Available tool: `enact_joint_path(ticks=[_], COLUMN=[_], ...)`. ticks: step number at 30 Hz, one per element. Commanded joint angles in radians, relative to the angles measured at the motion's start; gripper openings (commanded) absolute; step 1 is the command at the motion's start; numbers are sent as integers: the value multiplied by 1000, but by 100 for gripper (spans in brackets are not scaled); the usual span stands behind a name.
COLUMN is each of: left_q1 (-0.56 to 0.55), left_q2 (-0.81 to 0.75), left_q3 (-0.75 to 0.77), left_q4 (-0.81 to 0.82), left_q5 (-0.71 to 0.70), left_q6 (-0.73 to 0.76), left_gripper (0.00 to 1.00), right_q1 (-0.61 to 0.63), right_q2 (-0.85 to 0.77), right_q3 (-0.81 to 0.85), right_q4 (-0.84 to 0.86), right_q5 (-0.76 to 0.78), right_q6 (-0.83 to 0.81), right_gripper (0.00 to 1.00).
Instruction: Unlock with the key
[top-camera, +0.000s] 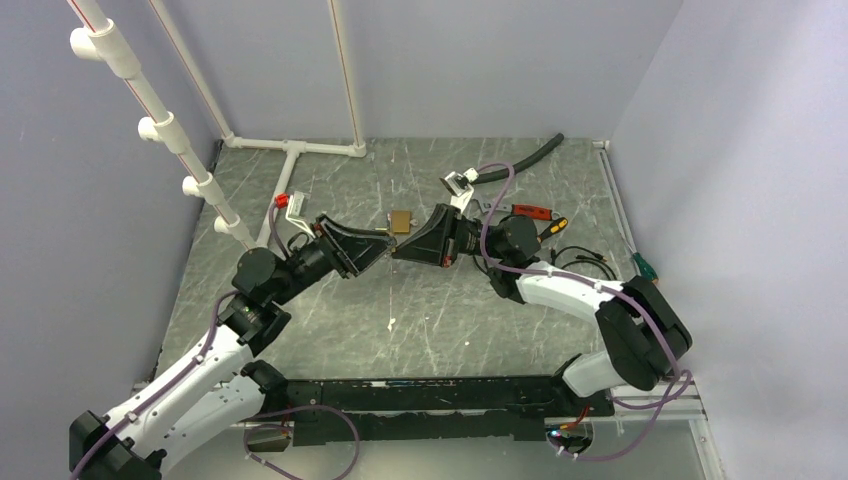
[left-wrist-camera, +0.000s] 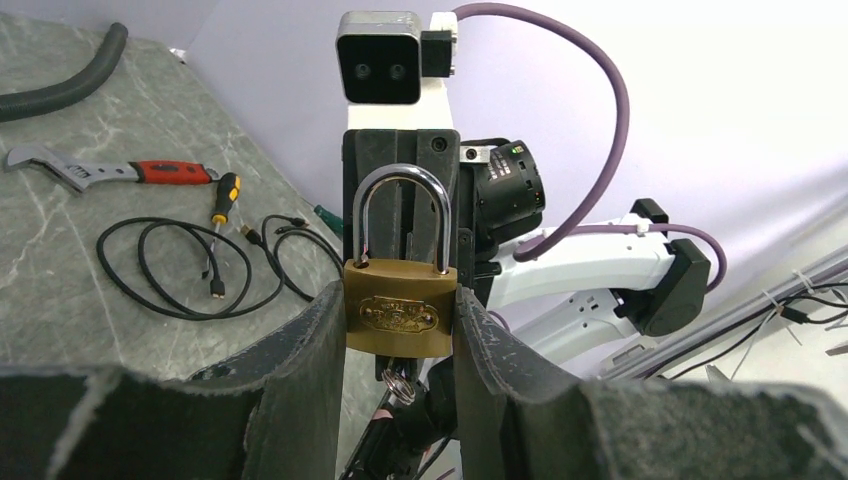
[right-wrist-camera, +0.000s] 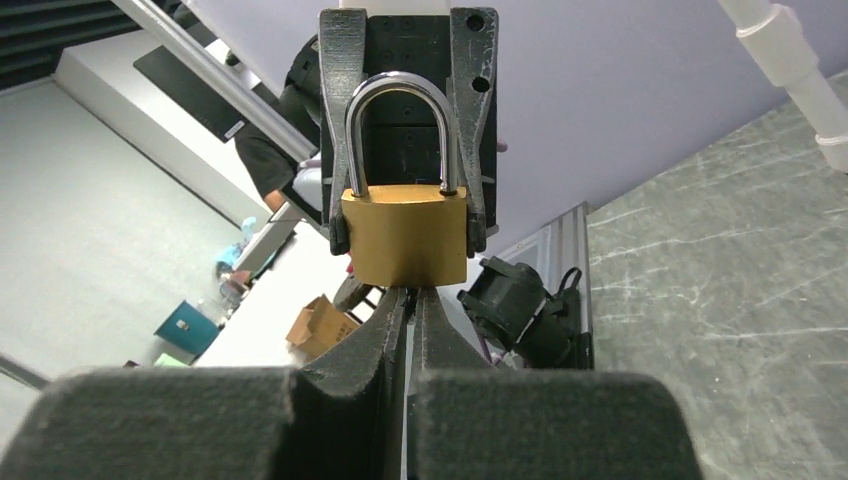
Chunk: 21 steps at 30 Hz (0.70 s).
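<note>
A brass padlock (left-wrist-camera: 400, 315) with a silver shackle (left-wrist-camera: 400, 215) is held on its side above the table, its shackle pointing to the back, and my left gripper (left-wrist-camera: 400, 322) is shut on its body from both sides. Both shackle legs sit in the body. My right gripper (right-wrist-camera: 412, 295) is shut, its tips pressed against the padlock's (right-wrist-camera: 405, 235) base. The key is pinched between those tips and mostly hidden; only its small metal ring (left-wrist-camera: 400, 387) is in sight in front of the lock. From above, the two grippers meet nose to nose at the padlock (top-camera: 402, 222) over mid-table.
On the table's right side lie a red-handled wrench (left-wrist-camera: 90, 172), a small screwdriver (left-wrist-camera: 222, 195), coiled black cable (left-wrist-camera: 190, 265) and a grey hose (left-wrist-camera: 60, 85). A white pipe frame (top-camera: 290, 148) stands at the back left.
</note>
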<state>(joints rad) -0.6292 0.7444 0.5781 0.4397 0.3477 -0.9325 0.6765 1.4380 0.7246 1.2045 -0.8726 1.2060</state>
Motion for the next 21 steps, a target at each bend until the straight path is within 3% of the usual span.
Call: enact_joint_path(ticks=[1,4,7,9,14,21], left_q1=[-32,-32,-32,-32,-32,-32], left_q2=[-11,-38,-61,-67,-56,52], left_q3=[28,53,96,113,134,181], left_q4=[67,-75,-245,-302,-380,-519], left_q5=[182,111,-18,-60,-141,-283], left_q6=[-35,0,44,55,35,-75], left_gripper=[0,0,0,0,0,0], right_q1=[6,5,6,6,5,13], right_q2=[26,-2,-71,-129,-254,-377], right_q3=[27,32,29,10,-48,-113], right_q4=[69,-46,-273,-426,-666,-745], right_q5=[50,54,89,131,217,360], right_q6=[26,-29,-190,-308,-482,-570], right_gripper=[0,0,35,42,55,59])
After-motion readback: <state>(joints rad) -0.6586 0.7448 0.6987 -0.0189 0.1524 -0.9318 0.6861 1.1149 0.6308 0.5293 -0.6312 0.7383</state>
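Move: The left hand holds the small padlock between its fingertips, about 1 cm to the right of its hand point. The right fingers are shut on the key, right at their tips, with that padlock's body some 2 cm ahead, 2 cm left and 1 cm above. From the right hand, the other padlock on the table lies about 16 cm ahead, 2 cm right and some 31 cm below; the black cable is roughly 9 cm ahead, 22 cm right and 32 cm below. Right fingers open off the key, drawing 3 cm right; both hands sink about 5 cm, left keeping the padlock. ##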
